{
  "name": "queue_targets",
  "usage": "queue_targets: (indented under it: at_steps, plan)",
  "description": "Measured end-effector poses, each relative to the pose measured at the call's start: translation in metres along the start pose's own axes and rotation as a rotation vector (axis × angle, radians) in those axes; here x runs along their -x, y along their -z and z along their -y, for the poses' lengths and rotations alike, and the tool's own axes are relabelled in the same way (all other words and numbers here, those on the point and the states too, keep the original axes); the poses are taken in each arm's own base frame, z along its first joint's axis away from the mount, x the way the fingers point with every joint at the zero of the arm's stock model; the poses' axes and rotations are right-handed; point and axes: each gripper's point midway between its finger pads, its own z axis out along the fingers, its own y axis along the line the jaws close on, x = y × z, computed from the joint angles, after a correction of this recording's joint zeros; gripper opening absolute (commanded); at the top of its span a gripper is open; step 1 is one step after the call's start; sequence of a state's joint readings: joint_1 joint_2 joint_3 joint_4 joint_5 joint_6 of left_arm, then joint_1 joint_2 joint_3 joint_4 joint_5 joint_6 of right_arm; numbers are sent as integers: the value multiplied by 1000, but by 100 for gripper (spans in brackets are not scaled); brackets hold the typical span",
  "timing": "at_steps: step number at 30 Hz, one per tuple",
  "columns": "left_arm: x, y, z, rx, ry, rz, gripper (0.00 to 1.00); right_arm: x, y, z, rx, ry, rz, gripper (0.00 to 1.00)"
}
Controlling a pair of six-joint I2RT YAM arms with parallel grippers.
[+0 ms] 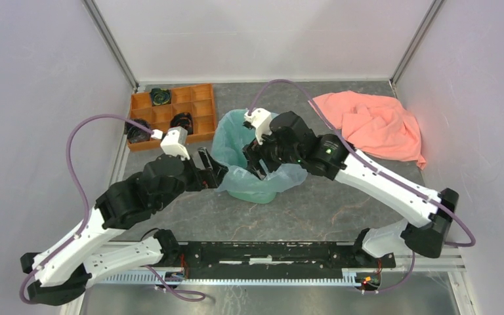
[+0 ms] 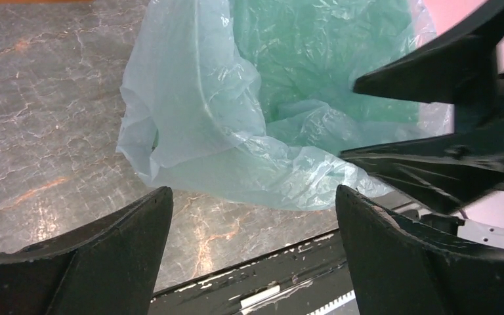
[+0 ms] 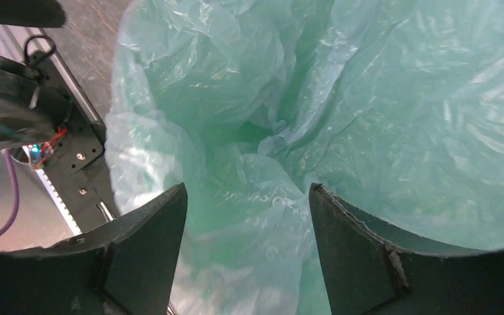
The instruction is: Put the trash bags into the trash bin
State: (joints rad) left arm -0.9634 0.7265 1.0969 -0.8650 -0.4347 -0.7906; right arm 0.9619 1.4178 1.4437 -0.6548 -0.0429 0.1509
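Observation:
The mint-green trash bin (image 1: 252,194) stands mid-table, and the thin pale blue-grey trash bag (image 1: 292,176) lines it and spills over its near rim. My left gripper (image 1: 214,169) is just left of the bin, open. In the left wrist view this gripper (image 2: 252,197) holds nothing, with the bag's draped edge (image 2: 197,118) just beyond its tips. My right gripper (image 1: 257,164) reaches over the bin's mouth. Seen from the right wrist, it (image 3: 248,193) is open above crumpled bag plastic (image 3: 380,98) inside the bin.
An orange compartment tray (image 1: 170,115) with dark parts sits at the back left. A salmon-pink cloth (image 1: 374,125) lies at the back right. The black base rail (image 1: 269,252) runs along the near edge. Walls close in on both sides.

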Motion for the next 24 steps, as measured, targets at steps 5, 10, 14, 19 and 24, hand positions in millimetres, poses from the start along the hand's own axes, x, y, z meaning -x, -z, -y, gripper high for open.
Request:
queue_targets:
  at_steps: [5, 10, 14, 19, 24]
  plan:
    - [7, 10, 1, -13, 9, 14, 100, 24, 48, -4, 12, 2, 129, 98]
    - [55, 53, 20, -132, 84, 134, 100, 57, 142, -2, -16, 5, 412, 98]
    - [96, 91, 34, -223, 120, 231, 100, 68, 219, 11, -89, -18, 622, 98]
    - [135, 135, 37, -295, 128, 354, 100, 62, 282, 33, -212, -56, 759, 98]
    - [150, 155, 27, -300, 125, 436, 100, 56, 300, 45, -277, -74, 792, 98]
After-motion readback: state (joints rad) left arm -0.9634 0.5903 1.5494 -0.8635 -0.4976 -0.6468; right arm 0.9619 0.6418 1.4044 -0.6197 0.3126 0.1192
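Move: The trash bin with its bag is centred about 11 cm to the left gripper's right and 7 cm ahead, its middle some 16 cm below. The right gripper is already over the bin's opening, the bin's middle about 3 cm ahead and 14 cm below. From the left gripper, the wooden tray is roughly 15 cm left and 24 cm ahead; from the right one, the pink cloth lies about 37 cm right and 17 cm ahead, both down on the table. Lift both grippers up and away from the lined bin, parting to opposite sides. Take the right one up and right, some 20 cm each way, and a little back, opening its fingers fully as it leaves the bag; raise the left one about as high while drifting left, its fingers still wide open. Tilt both wrists up until the fingers point about level. ##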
